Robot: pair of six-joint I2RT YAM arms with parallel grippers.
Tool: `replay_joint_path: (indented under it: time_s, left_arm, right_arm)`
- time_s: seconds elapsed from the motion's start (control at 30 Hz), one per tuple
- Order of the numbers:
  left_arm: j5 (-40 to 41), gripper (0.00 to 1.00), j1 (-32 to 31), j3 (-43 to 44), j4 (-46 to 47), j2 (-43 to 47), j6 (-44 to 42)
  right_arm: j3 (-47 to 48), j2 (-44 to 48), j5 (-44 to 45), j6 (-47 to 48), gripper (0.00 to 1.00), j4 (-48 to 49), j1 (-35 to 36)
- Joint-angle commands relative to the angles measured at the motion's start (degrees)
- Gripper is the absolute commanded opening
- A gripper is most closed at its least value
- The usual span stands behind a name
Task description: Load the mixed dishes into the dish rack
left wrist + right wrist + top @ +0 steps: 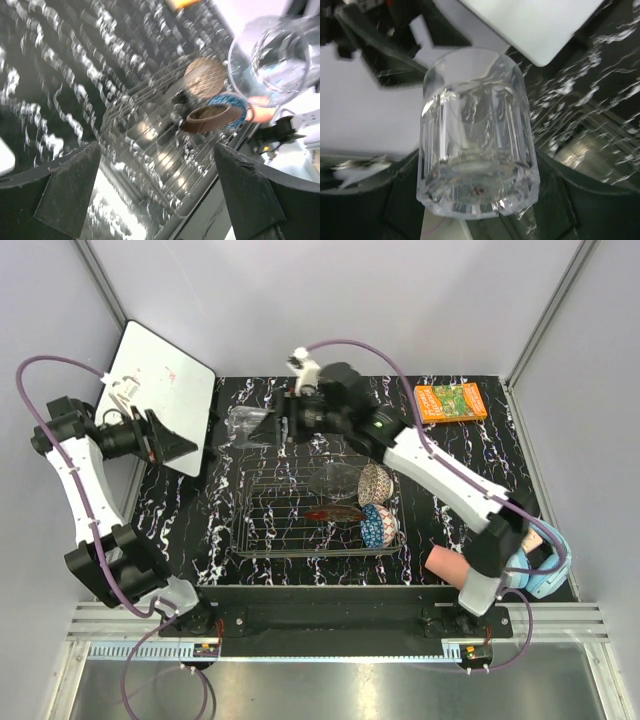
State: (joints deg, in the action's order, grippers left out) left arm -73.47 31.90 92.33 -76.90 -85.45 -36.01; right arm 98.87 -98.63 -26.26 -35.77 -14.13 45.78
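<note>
My right gripper (262, 426) (480, 205) is shut on the clear glass cup (243, 425) (477, 135) (274, 59), holding it sideways above the table's back left. My left gripper (188, 446) (160, 200) is open, empty and a short way left of the cup. The dish rack (290, 525) (165, 155) (592, 145) holds a clear glass bowl (333, 480), a beige-brown patterned bowl (375, 483) (205, 76), a red dish (334, 513) (210, 119) and a blue patterned bowl (378, 526) (229, 102). A salmon-pink cup (444, 562) lies on the table right of the rack.
A white board (160, 395) (535, 25) leans at the back left, behind my left gripper. An orange book (451, 402) lies at the back right. Blue headphones (545, 570) sit at the right edge beside the right arm's base.
</note>
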Motion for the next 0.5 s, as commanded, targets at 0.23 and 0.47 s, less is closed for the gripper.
replay_joint_path:
  time_s: [0.23,0.47]
  left_arm:
    - [16.6,0.99,2.99,-10.07,-3.78,10.04,-2.05]
    - [14.85,0.99,4.75,-11.11,-1.32,11.1,-0.29]
  right_arm:
    - [46.14,-30.38,43.47,28.29,0.0,-54.68,13.37]
    - [45.62,-33.73,47.62,30.76,0.0,-54.95,13.9]
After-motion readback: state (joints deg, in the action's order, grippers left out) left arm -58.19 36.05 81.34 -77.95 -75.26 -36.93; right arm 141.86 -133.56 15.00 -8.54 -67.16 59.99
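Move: Almost straight below the right hand, which already holds the clear glass, lies the empty left part of the dish rack, about 30 cm down and 2 cm nearer the base. The red plate stands some 13 cm to the right and 5 cm back from that hand, the clear dish 12 cm to the right and 2 cm ahead, both about 28 cm below. From the empty left hand, the rack's empty part is roughly 17 cm to the right and 27 cm down. Sinking about 18 cm towards the rack's empty left part, the right hand keeps its grip on the glass, bulging some 5 cm left before coming back, while the wrist rolls about 60 degrees so the fingers and the glass's mouth turn from leftward to steeply down. The empty left hand, still wide open, draws down and back, easing slightly left. ##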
